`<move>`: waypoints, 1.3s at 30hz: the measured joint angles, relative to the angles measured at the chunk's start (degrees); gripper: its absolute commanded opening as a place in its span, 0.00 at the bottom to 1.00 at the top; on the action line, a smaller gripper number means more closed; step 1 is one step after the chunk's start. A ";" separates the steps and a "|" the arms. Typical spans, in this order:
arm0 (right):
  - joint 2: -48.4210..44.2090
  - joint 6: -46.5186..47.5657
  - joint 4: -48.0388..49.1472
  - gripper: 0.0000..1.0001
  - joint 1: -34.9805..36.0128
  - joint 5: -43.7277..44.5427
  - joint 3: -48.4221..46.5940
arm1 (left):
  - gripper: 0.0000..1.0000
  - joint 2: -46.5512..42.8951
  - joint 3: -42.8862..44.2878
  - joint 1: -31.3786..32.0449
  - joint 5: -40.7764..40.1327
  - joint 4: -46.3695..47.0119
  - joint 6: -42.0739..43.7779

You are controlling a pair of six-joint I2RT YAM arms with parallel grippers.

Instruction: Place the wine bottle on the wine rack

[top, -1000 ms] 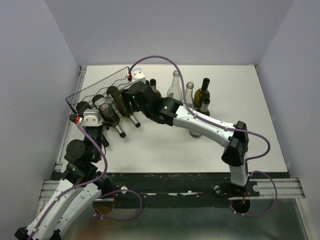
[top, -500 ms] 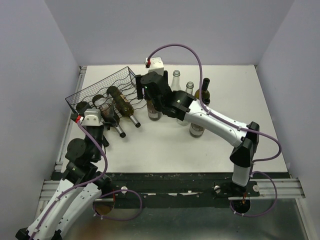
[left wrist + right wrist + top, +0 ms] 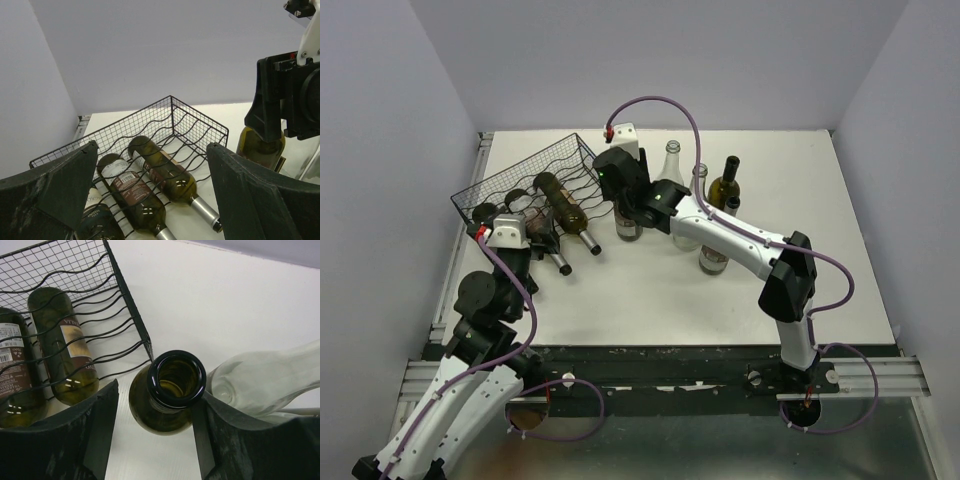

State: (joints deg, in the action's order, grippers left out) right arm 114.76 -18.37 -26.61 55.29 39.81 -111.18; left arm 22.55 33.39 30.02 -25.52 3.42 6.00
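Observation:
An upright dark green wine bottle (image 3: pixel 627 226) with an open mouth (image 3: pixel 176 385) stands just right of the black wire wine rack (image 3: pixel 525 178). My right gripper (image 3: pixel 156 405) hangs over it, open, with the neck between the jaws. The right finger (image 3: pixel 220 425) touches the neck and the left finger (image 3: pixel 95 420) stands apart from it. Three bottles lie in the rack (image 3: pixel 195 117), necks toward me. My left gripper (image 3: pixel 151 150) is wide open and holds nothing, hovering before the rack's front left (image 3: pixel 516 222).
A clear glass bottle (image 3: pixel 265 380) stands tight against the right finger. Several more bottles, clear (image 3: pixel 671 165) and dark (image 3: pixel 725 185), stand behind and right of the right arm. Another bottle (image 3: pixel 712 258) stands under its forearm. Walls close in the table on three sides.
My right gripper has swung from the rack's bottles to above the upright dark bottle, and its jaws have narrowed around the neck. The left gripper has barely moved.

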 measured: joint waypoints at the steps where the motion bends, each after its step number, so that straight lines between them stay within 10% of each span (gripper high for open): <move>1: 0.00 0.15 0.17 0.59 -0.13 0.02 0.00 | 0.99 0.00 0.00 -0.17 0.63 -0.09 -0.17; 13: 0.00 1.46 1.07 0.01 -0.66 1.46 -0.02 | 0.99 0.15 0.00 -3.48 6.73 1.01 -2.36; 25: -7.93 1.92 -1.11 0.01 -0.81 -5.33 6.08 | 0.99 5.81 2.14 -6.88 14.21 1.33 -10.25; 39: -25.73 -3.96 -4.94 0.01 -0.87 -23.39 9.70 | 0.99 11.85 8.92 -7.82 47.15 -6.75 -17.51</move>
State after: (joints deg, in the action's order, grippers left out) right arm 89.03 -22.33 -31.55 54.41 16.43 -101.47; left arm 34.39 42.30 22.20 21.63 -3.33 -11.51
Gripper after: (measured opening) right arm 0.398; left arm 0.990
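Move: The wine bottle stands upright with its neck between the right gripper's open pads, its middle about 1 cm ahead and 11 cm below. The nearest racked bottle lies some 16 cm left of the right hand, level fore-and-aft; a clear bottle stands about 11 cm right and 5 cm farther out. From the left hand the wine bottle is roughly 16 cm ahead and 20 cm right, the racked bottle 16 cm ahead and 5 cm right. Close the right gripper on the neck, easing barely forward, then lift the bottle about 12 cm while drawing it back 10 cm and a little right, rolling the hand's left side up and turning it counter-clockwise, each nearly 20 degrees. Meanwhile bring the open left gripper right towards the bottle, swinging it clockwise some 40 degrees and tipping it down slightly, without touching. ##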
